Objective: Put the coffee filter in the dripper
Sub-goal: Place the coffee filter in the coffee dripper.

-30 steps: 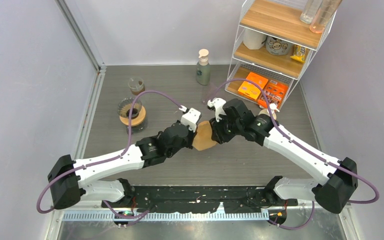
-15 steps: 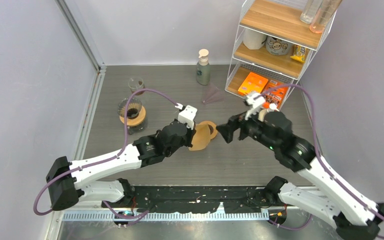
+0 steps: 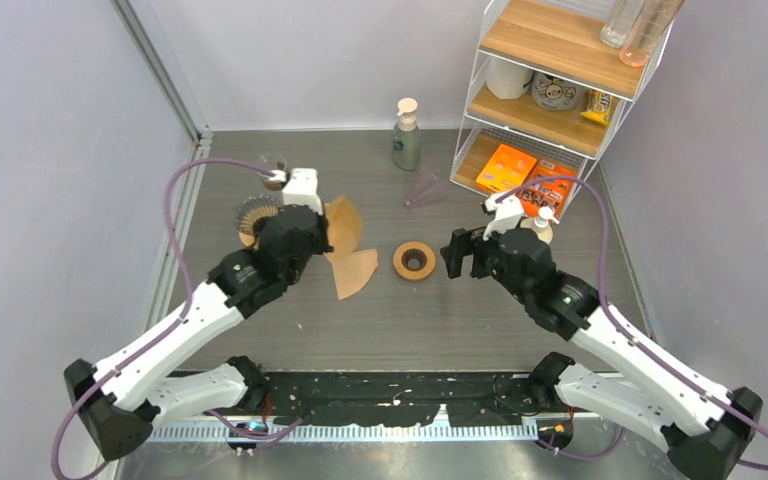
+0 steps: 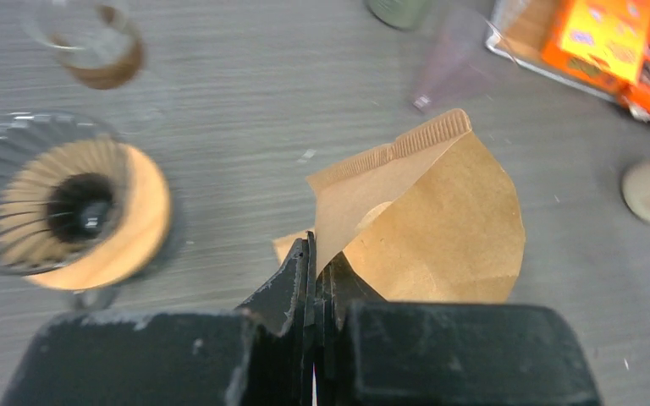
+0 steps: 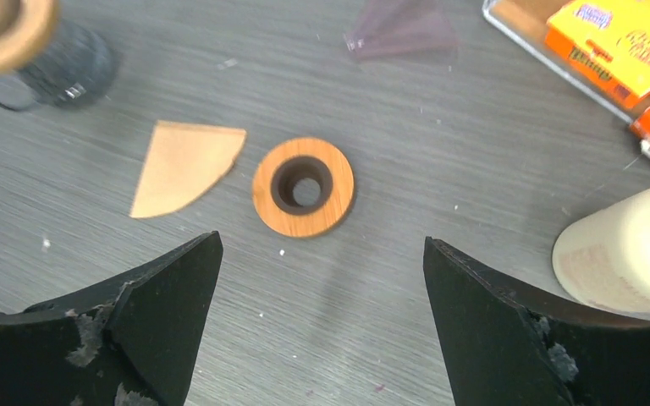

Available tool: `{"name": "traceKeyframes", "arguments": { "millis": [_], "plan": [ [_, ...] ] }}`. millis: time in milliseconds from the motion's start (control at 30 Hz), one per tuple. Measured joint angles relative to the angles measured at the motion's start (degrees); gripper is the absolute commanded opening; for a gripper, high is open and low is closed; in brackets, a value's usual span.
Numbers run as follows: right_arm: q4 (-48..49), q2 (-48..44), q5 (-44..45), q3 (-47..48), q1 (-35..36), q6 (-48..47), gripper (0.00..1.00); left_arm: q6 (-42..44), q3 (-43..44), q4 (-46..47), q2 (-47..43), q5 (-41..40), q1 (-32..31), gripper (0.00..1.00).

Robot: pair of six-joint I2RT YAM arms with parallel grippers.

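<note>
My left gripper [image 3: 320,238] is shut on one edge of a brown paper coffee filter [image 3: 344,222], holding it fanned out above the table just right of the dripper [image 3: 256,214]. The left wrist view shows the filter [image 4: 427,228] pinched between the closed fingers of the left gripper [image 4: 315,258]. There the ribbed glass dripper [image 4: 68,207], with its wooden collar, stands to the left. A second, flat filter [image 3: 356,272] lies on the table. My right gripper [image 3: 456,257] stands wide open and empty, right of a wooden ring [image 3: 414,260].
A small glass cup [image 3: 273,172] stands behind the dripper. A soap bottle [image 3: 407,135] and a purple transparent cone [image 3: 425,188] are at the back. A wire shelf [image 3: 550,95] with orange boxes [image 3: 505,170] stands back right, with a cream bottle [image 5: 626,254] near it.
My right gripper opened and drew back to the right. The left arm swung left and back with the filter, towards the dripper. The wooden ring and a flat filter now lie on the table.
</note>
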Motion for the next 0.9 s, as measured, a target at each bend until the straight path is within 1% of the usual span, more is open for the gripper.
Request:
{"name": "traceKeyframes", "arguments": {
  "millis": [133, 233, 333, 433, 500, 633, 900],
  "plan": [
    [0.0, 6.95, -2.34, -0.35, -1.88, 0.52, 0.95, -0.17, 1.73, -5.44, -5.05, -1.29, 6.51, 0.0],
    [0.0, 10.32, -5.49, -0.35, -4.09, 1.18, 0.96, -1.11, 1.73, -9.49, -8.72, -1.16, 11.87, 0.0],
    [0.0, 12.07, -8.92, -0.35, -6.14, 1.84, 0.95, -1.77, 1.73, -12.61, -11.21, 0.11, 18.58, 0.0],
    [0.02, 12.2, -10.58, -0.35, -7.08, 2.14, 0.95, -1.75, 1.73, -14.47, -12.02, 2.84, 25.79, 0.0],
    [0.04, 12.11, -11.13, -0.37, -7.1, 2.14, 0.95, -1.51, 1.75, -15.21, -11.39, 5.44, 30.45, 0.0],
    [0.13, 11.43, -11.82, -0.46, -7.1, 2.12, 0.95, -0.9, 2.49, -15.65, -8.04, 10.93, 36.83, 0.0],
    [0.83, 11.08, -12.22, -0.79, -7.1, 2.03, 0.96, 1.29, 7.61, -15.65, 0.07, 20.94, 44.59, 0.0]
  ]
}}
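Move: The left gripper already pinches the coffee filter; the dripper on its carafe lies about 17 cm to its left, 6 cm ahead and some 9 cm below. The drinking glass stands about 14 cm farther out than the dripper and 2 cm to its right. The spare filter lies flat on the table, 6 cm to the left gripper's right and about 1 cm back. From the empty right hand, the dripper is some 47 cm left, 9 cm ahead and 7 cm lower. Swing the left gripper about 19 cm to the left towards the dripper, arching up 2 to 3 cm and back down, then ease some 3 cm forward over it. Turn the wrist counter-clockwise and tip the fingers down, keeping the filter pinched. Let the empty, open right hand sink about 6 cm, tilting down a little, and wait. ##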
